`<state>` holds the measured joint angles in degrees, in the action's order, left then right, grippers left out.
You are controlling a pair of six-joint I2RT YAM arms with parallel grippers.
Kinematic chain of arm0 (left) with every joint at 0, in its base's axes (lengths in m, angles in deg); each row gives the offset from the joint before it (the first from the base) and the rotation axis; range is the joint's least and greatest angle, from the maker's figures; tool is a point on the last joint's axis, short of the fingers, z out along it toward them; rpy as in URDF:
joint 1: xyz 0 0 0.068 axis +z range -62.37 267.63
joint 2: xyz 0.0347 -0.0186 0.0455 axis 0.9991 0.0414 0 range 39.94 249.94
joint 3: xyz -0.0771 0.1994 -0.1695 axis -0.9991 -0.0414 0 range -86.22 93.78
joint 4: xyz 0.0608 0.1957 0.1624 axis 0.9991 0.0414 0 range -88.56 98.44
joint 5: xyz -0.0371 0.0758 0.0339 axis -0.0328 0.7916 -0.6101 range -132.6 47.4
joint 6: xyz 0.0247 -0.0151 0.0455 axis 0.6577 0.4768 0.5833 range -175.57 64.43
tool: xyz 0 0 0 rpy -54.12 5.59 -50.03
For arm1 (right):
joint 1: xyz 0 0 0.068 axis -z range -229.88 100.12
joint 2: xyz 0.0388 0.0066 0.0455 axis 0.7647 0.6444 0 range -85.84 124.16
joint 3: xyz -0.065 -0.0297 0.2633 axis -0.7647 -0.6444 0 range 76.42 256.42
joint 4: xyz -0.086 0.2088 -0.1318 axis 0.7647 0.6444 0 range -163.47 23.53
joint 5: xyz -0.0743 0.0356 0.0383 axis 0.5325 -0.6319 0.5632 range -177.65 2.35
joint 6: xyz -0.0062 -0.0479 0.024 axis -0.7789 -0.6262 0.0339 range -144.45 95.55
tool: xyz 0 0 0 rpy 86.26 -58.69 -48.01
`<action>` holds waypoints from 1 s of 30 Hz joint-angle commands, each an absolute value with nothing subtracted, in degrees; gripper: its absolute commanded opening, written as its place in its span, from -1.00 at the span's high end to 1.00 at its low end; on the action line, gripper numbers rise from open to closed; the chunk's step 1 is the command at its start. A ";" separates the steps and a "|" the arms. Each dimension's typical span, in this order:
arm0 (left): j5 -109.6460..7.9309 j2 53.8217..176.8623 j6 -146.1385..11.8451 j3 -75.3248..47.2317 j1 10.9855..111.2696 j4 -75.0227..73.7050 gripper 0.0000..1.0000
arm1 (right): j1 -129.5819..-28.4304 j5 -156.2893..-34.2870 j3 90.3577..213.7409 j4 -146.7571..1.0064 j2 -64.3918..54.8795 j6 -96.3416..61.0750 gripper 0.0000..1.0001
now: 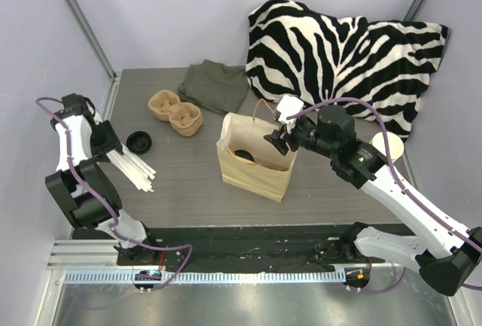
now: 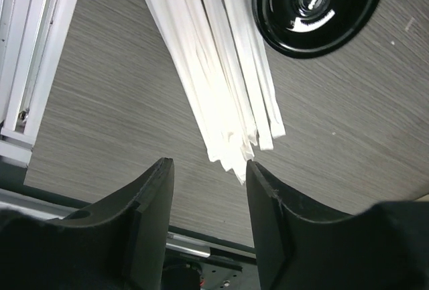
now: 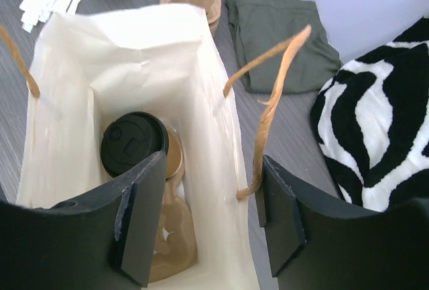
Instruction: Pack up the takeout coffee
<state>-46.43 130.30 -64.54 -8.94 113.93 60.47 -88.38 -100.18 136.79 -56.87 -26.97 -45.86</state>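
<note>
The takeout coffee (image 3: 137, 146), a brown paper cup with a black lid, stands in a pulp carrier (image 3: 171, 236) at the bottom of the open paper bag (image 1: 256, 168). In the top view only its lid (image 1: 243, 154) shows inside the bag. My right gripper (image 3: 211, 220) is open and empty, astride the bag's right wall near the twisted paper handle (image 3: 268, 109); it also shows in the top view (image 1: 276, 140). My left gripper (image 2: 209, 199) is open and empty above the table, just short of the tips of the white straws (image 2: 221, 69).
A loose black lid (image 1: 139, 142) lies beside the white straws (image 1: 134, 166) at the left. A second pulp carrier (image 1: 175, 111) and a folded green cloth (image 1: 216, 85) lie behind the bag. A zebra pillow (image 1: 339, 51) fills the back right. A paper cup (image 1: 388, 146) stands at the right.
</note>
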 commanded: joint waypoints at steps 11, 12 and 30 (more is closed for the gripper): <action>-45.50 148.81 -62.25 5.71 116.02 54.62 0.33 | -88.38 -100.39 143.56 -55.81 -27.48 -42.73 -0.62; -45.32 149.88 -62.16 6.50 116.02 54.36 0.35 | -88.38 -100.30 143.91 -55.54 -27.30 -42.38 -0.63; -40.49 162.89 -59.17 16.88 116.72 52.86 0.45 | -88.38 -96.96 145.76 -52.64 -26.69 -41.85 -0.86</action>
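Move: The bundle of white straws has its middle about 5 cm ahead of my left hand, 3 cm to its left and some 11 cm below, slanting away to the far left. At that same depth, the black lid sits about 13 cm ahead and 1 cm to the right, and the stacked cup trays roughly 24 cm ahead and 11 cm right. From my right hand, up at the bag's handle, the straws lie about 47 cm left, 6 cm ahead and 28 cm below. I dip my left hand first, then sweep it forward and left along the straws towards their far ends, about 10 cm out, 8 cm left and 8 cm lower in all, narrowing the half-open fingers to roughly a quarter without gripping yet. Meanwhile my right hand spreads its fingers wide around the bag's handle and rises about 3 cm. ##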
